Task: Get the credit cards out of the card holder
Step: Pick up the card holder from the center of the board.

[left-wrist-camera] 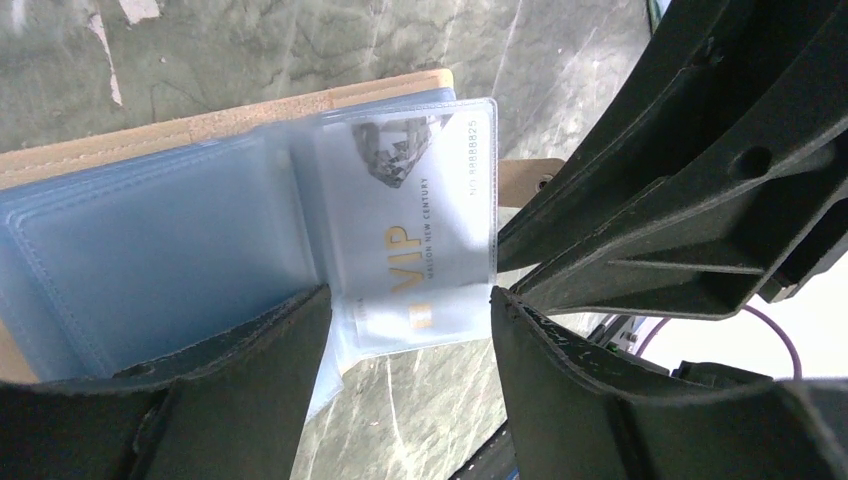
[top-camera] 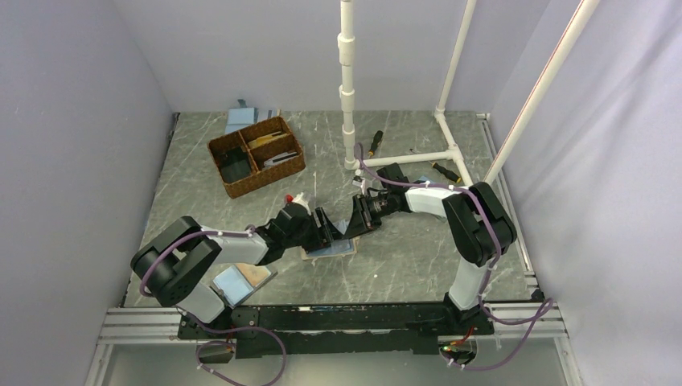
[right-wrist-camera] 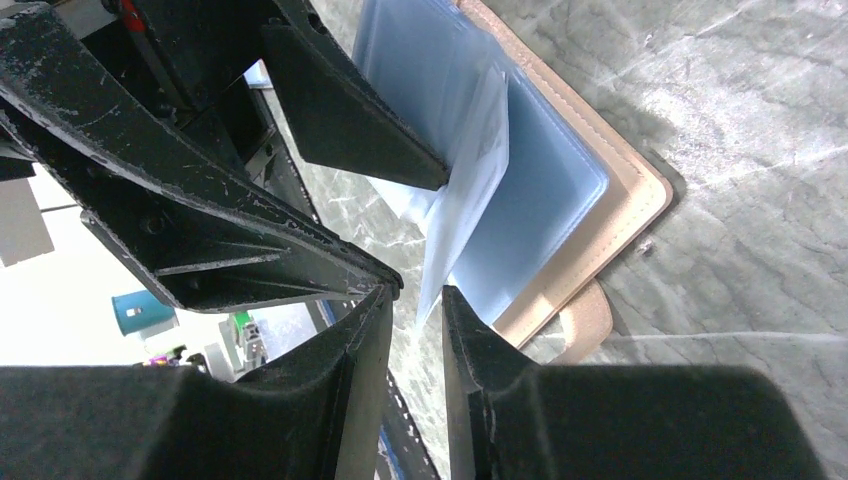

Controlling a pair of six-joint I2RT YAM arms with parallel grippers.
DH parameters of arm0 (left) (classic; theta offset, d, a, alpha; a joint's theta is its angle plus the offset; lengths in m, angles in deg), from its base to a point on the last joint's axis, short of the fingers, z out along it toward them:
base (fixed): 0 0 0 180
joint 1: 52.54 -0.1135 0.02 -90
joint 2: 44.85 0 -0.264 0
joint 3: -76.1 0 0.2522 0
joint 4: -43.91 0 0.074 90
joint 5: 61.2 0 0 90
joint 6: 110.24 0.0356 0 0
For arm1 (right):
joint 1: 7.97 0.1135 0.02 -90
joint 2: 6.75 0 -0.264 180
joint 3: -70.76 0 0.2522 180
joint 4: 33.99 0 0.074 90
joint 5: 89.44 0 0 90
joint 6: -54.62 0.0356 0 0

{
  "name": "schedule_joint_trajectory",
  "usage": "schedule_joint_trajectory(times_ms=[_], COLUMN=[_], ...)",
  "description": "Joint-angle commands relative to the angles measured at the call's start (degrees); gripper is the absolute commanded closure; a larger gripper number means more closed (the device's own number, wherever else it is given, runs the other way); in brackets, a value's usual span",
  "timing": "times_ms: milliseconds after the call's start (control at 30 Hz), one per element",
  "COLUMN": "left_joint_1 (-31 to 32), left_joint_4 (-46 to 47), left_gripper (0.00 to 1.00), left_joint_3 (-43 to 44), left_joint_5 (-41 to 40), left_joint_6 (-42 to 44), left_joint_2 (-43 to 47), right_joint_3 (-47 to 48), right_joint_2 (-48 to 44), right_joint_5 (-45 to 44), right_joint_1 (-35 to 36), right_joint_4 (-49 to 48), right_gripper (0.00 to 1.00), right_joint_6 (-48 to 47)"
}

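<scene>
The card holder [top-camera: 342, 249] lies open on the table between both grippers, light blue with tan edging [left-wrist-camera: 150, 240] [right-wrist-camera: 560, 190]. One clear sleeve [right-wrist-camera: 470, 180] stands up from it with a white VIP card [left-wrist-camera: 400, 250] inside. My left gripper [top-camera: 324, 227] [left-wrist-camera: 410, 300] is open, its fingertips on either side of the sleeve's lower edge, gripping nothing. My right gripper [top-camera: 355, 223] [right-wrist-camera: 415, 292] faces it, jaws a narrow gap apart. The sleeve's corner hangs in that gap, and daylight shows beside it.
A wicker basket [top-camera: 257, 157] with compartments stands at the back left. A blue folder [top-camera: 241, 119] lies behind it. Another blue and brown folder [top-camera: 241, 281] lies by the left arm's base. White pipe posts [top-camera: 347, 96] and screwdrivers [top-camera: 374, 145] are behind the right arm.
</scene>
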Motion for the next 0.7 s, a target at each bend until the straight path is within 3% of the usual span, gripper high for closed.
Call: schedule_joint_trajectory(times_ms=[0,167,433,567,667], left_joint_1=[0.53,0.44,0.42,0.36,0.22], left_joint_4=[5.52,8.69,3.83,1.13,-0.02], left_gripper=[0.28,0.28,0.31,0.52,0.58], left_joint_3=[-1.82,-3.83,-3.17,-2.72,-2.57], left_joint_5=[2.95,3.48,3.26,1.96,1.29], left_joint_6=[-1.37,0.48,3.04,3.3,3.38], left_joint_2=[-1.2,0.18,1.78,1.81,1.76], right_joint_3=[0.88,1.98,4.51,4.62,4.62], right_joint_2=[0.65,1.85,4.26,4.14,4.53], right_joint_5=[0.85,0.28,0.46,-0.38,-0.84], right_joint_1=[2.17,2.17,2.35,2.3,2.26], right_joint_4=[-3.01,-3.81,-5.12,-4.77,-4.58], right_gripper=[0.72,0.72,0.76,0.76,0.76], right_joint_6=[1.33,3.1,5.77,5.57,5.57])
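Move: The VIP card in its clear sleeve stands tilted up off the open card holder, its middle about 3 cm ahead of the left hand, 1 cm to its right and 1 cm lower. From the right hand it lies some 2 cm ahead, 3 cm left and 1 cm lower, with the free edge right at the fingertips. The holder's blue left page is about 5 cm left, 1 cm ahead and 3 cm below the left hand; the board's leather tab is roughly 3 cm ahead, 2 cm right and 4 cm below the right hand. The right hand slides left about 1.5 cm, sinking slightly at the end and tipping a few degrees, so that its nearly closed fingers reach farther over the raised sleeve's free edge, one pad on either side. Meanwhile the left hand, at the sleeve's near part on the VIP side, eases about 1 cm left, then draws back about 1 cm and dips a little while its wide-spread fingers close by roughly a third, still short of shut. ##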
